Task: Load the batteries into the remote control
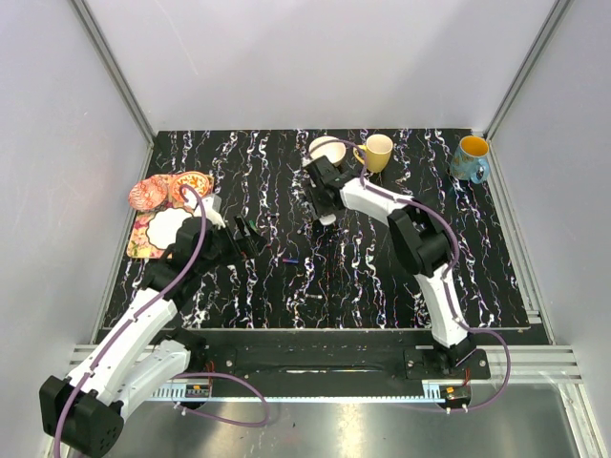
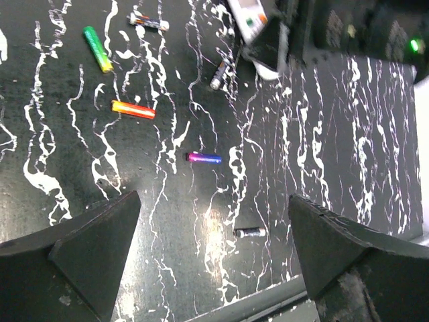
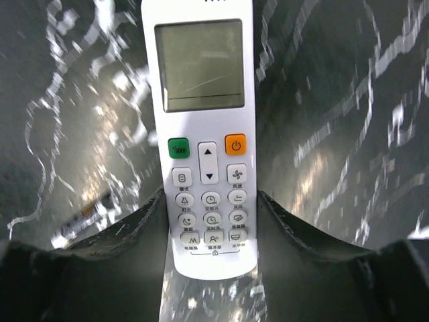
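The white remote control [image 3: 204, 134] lies face up with its grey screen away from me, and my right gripper [image 3: 211, 221] is shut on its button end, both fingers [image 3: 134, 228] pressed against its sides. From above, the remote control [image 1: 327, 218] pokes out below that gripper [image 1: 325, 188]. My left gripper [image 2: 213, 201] hangs open over the dark marbled table with nothing between its fingers. Several batteries lie loose under it: a red-orange one [image 2: 133, 109], a green-yellow one [image 2: 98, 49], a purple-blue one [image 2: 204, 157] and a dark one [image 2: 250, 232].
A yellow mug [image 1: 377, 151] and a white bowl [image 1: 327, 148] stand just behind the right gripper. A blue mug [image 1: 471, 157] is at the back right. A patterned mat with a white plate [image 1: 162, 227] and a pink dish [image 1: 148, 194] sit at the left edge.
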### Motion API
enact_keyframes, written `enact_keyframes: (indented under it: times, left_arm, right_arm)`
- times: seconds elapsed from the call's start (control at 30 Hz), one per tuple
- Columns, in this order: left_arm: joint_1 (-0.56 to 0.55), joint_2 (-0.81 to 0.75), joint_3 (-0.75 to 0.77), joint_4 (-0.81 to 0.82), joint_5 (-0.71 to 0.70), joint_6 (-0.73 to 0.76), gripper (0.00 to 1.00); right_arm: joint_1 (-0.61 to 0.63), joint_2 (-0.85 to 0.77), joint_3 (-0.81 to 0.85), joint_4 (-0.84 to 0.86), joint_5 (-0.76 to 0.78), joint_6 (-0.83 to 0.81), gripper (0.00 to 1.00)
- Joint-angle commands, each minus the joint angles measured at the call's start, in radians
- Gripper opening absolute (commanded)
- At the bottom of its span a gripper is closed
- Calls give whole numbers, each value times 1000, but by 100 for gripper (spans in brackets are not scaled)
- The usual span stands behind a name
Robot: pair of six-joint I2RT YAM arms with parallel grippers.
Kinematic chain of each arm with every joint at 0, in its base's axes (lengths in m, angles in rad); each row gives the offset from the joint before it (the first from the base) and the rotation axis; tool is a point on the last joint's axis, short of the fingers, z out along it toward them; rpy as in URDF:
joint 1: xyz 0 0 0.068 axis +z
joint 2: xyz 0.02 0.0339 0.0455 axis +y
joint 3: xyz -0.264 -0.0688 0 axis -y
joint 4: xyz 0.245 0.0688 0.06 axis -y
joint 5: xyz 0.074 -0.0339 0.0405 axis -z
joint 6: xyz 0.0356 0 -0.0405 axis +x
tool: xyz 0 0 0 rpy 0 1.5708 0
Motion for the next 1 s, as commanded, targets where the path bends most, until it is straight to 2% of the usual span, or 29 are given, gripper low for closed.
enact_keyframes:
  times: [0.0,0.07,0.2,0.33,0.67,0.7,0.73,0.83,0.87,0.97]
  left_arm:
    - [-3,3,0,38,-132,-77,97]
    - [-3,17,-15,64,-150,-107,98]
    - [-5,28,-45,111,-190,-197,97]
    - [-21,43,-41,125,-215,-211,95]
    - [-104,143,16,101,-281,-226,93]
    - [-119,149,23,102,-291,-225,93]
    - [-126,166,30,102,-296,-223,93]
    - [-146,195,57,93,-299,-200,94]
    - [-150,218,68,87,-299,-185,95]
    - [-153,267,118,56,-289,-151,97]
  right_arm:
    - [5,-196,-141,3,74,364,0]
    - [16,-235,-215,-18,94,499,0]
    - [54,-318,-304,-67,146,639,0]
    - [77,-358,-414,-81,184,771,0]
    - [140,-335,-459,-169,242,1012,1]
    - [149,-335,-465,-164,241,1018,4]
    - [151,-333,-468,-157,224,1014,11]
    - [152,-341,-476,-157,219,989,33]
    - [151,-353,-482,-157,229,979,47]
    - [151,-411,-505,-150,242,940,67]
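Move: The right hand already grips the remote near its lower end; the clear table spot it is taken to lies about 14 cm back and 3 to the right. From this hand the dark battery is roughly 6 cm back and 6 left, the blue battery some 16 back and 10 left, all about 1 cm lower. From the left hand, that spot is level ahead and about 24 cm right, the blue battery 4 back and 9 right, both some 14 below. Right hand brings the gripped remote about 14 cm back, turning 45 degrees clockwise; the open left sinks 4 cm. ##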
